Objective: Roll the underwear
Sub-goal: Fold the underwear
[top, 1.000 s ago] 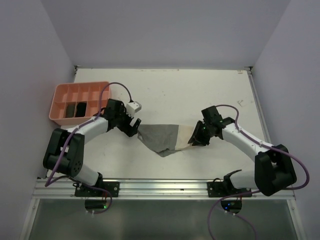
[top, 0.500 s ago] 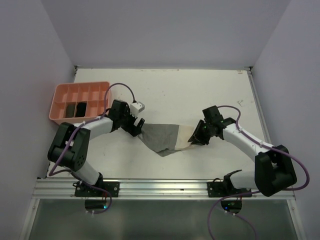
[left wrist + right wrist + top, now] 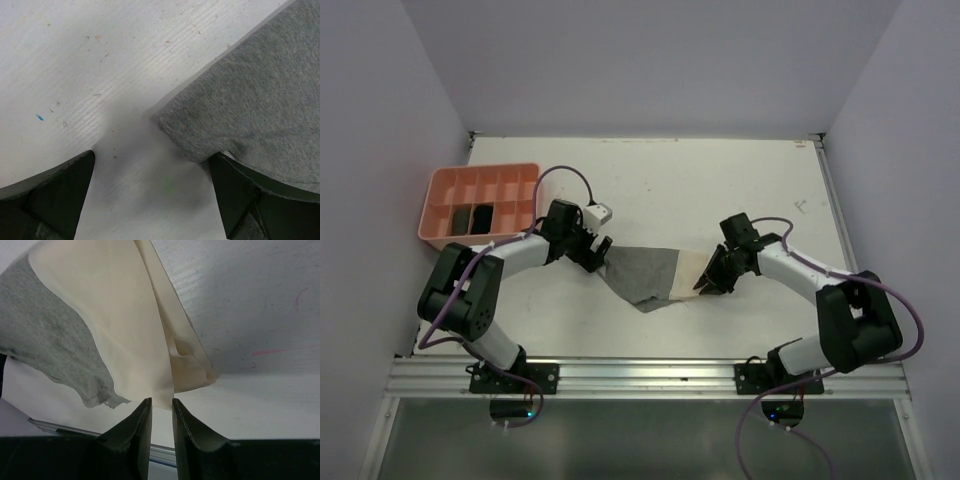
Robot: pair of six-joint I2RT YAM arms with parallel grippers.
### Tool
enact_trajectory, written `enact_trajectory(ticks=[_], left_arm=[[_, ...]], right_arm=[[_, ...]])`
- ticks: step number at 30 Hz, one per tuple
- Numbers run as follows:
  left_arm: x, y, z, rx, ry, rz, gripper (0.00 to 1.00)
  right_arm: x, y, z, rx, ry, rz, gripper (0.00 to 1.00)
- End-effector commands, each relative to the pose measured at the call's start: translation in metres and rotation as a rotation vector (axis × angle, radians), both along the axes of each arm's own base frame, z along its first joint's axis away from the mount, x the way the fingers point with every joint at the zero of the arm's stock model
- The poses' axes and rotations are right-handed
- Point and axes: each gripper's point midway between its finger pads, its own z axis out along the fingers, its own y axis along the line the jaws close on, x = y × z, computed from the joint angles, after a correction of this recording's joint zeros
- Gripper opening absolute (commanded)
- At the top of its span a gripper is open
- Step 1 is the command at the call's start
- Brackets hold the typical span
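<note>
A grey and cream underwear (image 3: 650, 272) lies spread flat mid-table. My left gripper (image 3: 596, 254) is wide open at its left corner. In the left wrist view, that grey corner (image 3: 250, 100) reaches between the spread jaws, with the left gripper (image 3: 152, 160) low over the table. My right gripper (image 3: 705, 283) is at the cream right end. In the right wrist view, the right gripper (image 3: 161, 402) has its jaws a narrow gap apart. The cream edge (image 3: 130, 330) lies just at their tips, with table showing between them. Two black rolls (image 3: 470, 217) sit in the tray.
A pink compartment tray (image 3: 432, 205) stands at the left edge of the table, behind the left arm. Purple walls close in the left, back and right sides. A metal rail (image 3: 640, 375) runs along the near edge.
The left gripper has moved right, up to the cloth's left corner. The right gripper's jaws have narrowed, and it has shifted slightly left at the cream end.
</note>
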Motion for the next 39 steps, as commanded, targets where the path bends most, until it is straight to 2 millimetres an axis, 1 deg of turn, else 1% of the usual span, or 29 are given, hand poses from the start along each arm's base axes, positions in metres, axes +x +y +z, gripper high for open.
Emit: enact_trajectory(ticks=[1, 4, 9, 13, 15, 16, 19, 22, 27, 29, 34, 39], left_arm=[[-0.009, 0.002, -0.013, 0.018, 0.044, 0.019, 1.0], [-0.01, 0.002, -0.013, 0.019, 0.045, 0.018, 1.0], [-0.009, 0.003, -0.013, 0.022, 0.043, 0.02, 1.0], [-0.008, 0.003, -0.013, 0.019, 0.043, 0.02, 1.0], [-0.01, 0.003, -0.015, 0.022, 0.048, 0.021, 1.0], [-0.01, 0.003, -0.016, 0.023, 0.051, 0.021, 1.0], [-0.011, 0.004, -0.018, 0.03, 0.055, 0.024, 1.0], [-0.013, 0.006, -0.019, 0.038, 0.061, 0.022, 1.0], [-0.015, 0.008, -0.02, 0.05, 0.066, 0.014, 1.0], [-0.015, 0.009, -0.021, 0.061, 0.065, 0.012, 1.0], [-0.015, 0.01, -0.022, 0.066, 0.068, 0.007, 1.0], [-0.016, 0.011, -0.022, 0.072, 0.072, 0.008, 1.0]], right_arm=[[-0.001, -0.001, -0.001, -0.003, 0.034, -0.027, 0.27], [-0.001, -0.002, -0.006, -0.016, 0.05, -0.023, 0.27], [0.0, -0.002, -0.007, -0.025, 0.065, -0.015, 0.29], [0.005, 0.0, -0.006, -0.02, 0.037, -0.003, 0.27], [0.007, 0.003, -0.008, -0.008, 0.039, 0.006, 0.23], [0.008, 0.003, -0.009, -0.007, 0.04, 0.01, 0.14], [0.011, 0.003, -0.007, -0.013, 0.029, 0.006, 0.0], [0.016, -0.002, -0.001, -0.042, 0.003, 0.002, 0.0], [0.022, -0.018, 0.006, -0.104, -0.03, -0.025, 0.0], [0.025, -0.021, 0.011, -0.111, -0.046, -0.032, 0.0], [0.018, -0.033, 0.006, -0.156, -0.012, -0.027, 0.0], [0.011, -0.041, 0.003, -0.17, 0.006, -0.024, 0.0]])
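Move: The near corner of the underwear's cream waistband lies almost straight below the right hand, about 2 cm down and perhaps 1 cm back. At table height around it, the waistband's far corner is about 9 cm ahead of the hand and 1 cm to its right, and the crotch tip about 12 cm left and 5 cm back. From the left hand, at the grey end, the near corner is roughly 22 cm right and 8 cm back. Down first, the right hand sinks just under 2 cm to the waistband's near corner and shuts its slightly parted fingers, pinching the cloth edge. It then lifts about 1 cm and draws the corner forward and mostly right, some 3 cm away from the grey end. The left hand stays put, wide open, one finger still against that end. ##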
